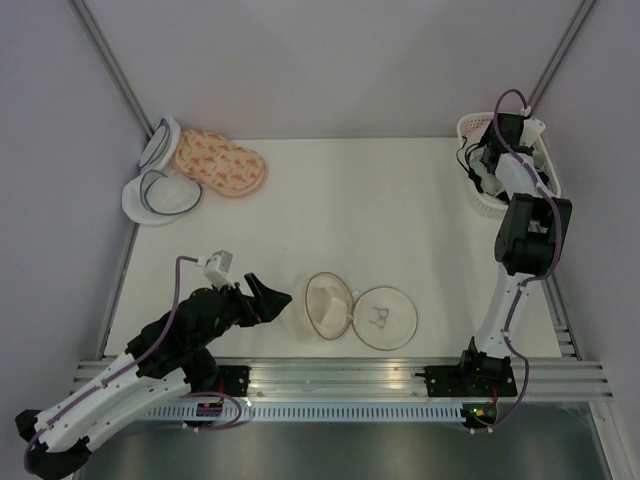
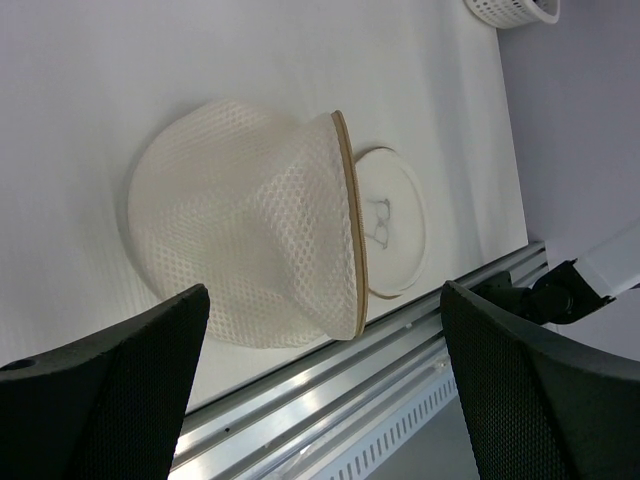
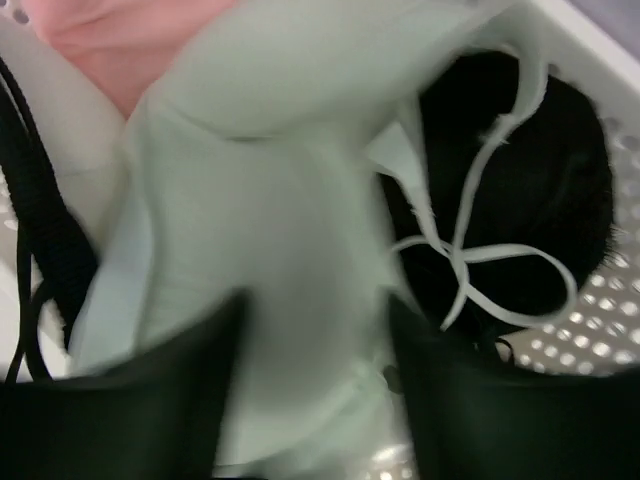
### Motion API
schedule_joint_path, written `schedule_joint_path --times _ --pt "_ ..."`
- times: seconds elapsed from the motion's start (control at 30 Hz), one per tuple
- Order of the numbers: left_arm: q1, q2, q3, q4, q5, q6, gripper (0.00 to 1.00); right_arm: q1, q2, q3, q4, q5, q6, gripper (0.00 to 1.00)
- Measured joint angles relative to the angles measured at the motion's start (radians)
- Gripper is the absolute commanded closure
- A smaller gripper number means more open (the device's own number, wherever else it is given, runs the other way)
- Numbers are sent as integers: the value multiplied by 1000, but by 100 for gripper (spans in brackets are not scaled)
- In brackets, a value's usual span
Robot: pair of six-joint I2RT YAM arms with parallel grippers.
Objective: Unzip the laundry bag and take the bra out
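Note:
The laundry bag (image 1: 328,305) lies unzipped at the table's near middle, its mesh dome (image 2: 240,235) tipped up and its tan-rimmed lid (image 1: 385,318) flat beside it. My left gripper (image 1: 272,298) stands open just left of the dome, with nothing between its fingers (image 2: 120,380). At the back right, my right gripper (image 1: 487,165) reaches down into a white basket (image 1: 475,125). There the pale mint bra (image 3: 280,180) lies between its parted fingers (image 3: 480,400), blurred. The gripper (image 3: 315,320) looks open around the fabric.
In the basket (image 3: 600,330) a black bra (image 3: 540,150) and a pink garment (image 3: 120,40) lie under and beside the mint one. A pink flower-patterned pouch (image 1: 220,163) and white dark-rimmed pouches (image 1: 160,190) sit at the back left. An aluminium rail (image 1: 340,380) runs along the near edge.

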Motion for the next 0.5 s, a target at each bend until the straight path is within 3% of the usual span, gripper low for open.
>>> schedule_joint_path --times 0.03,0.07,0.27,0.5 --pt "0 -2 0 0 0 0 0 1 -19 -21 7 1 5 6" --pt "0 -6 0 0 0 0 0 2 -44 -44 10 2 1 2" --pt "0 -60 -15 0 -4 0 0 43 -256 -80 6 14 -23 2" --pt "0 -137 -21 0 -18 0 0 181 -520 -66 -75 106 -13 2"
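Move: The right hand is down in the white basket with its pinch on the pale green bra only just loosening; the bra's middle lies about 2 cm ahead, 2 cm left and 2 cm below. The black item sits some 2 cm back and 5 cm right, the pink item about 8 cm ahead and 2 cm right, both a few cm lower. From the left hand the bra is roughly 43 cm ahead, 54 cm right and 7 cm lower. The right fingers spread from nearly shut to fully open, letting go of the pale green bra among the other clothes in the basket. The hand then climbs straight away, about 23 cm up, while swinging some 8 cm left and 7 cm back towards the open table, the wrist tipping the fingertips up by around 20 degrees and the fingers staying wide. ##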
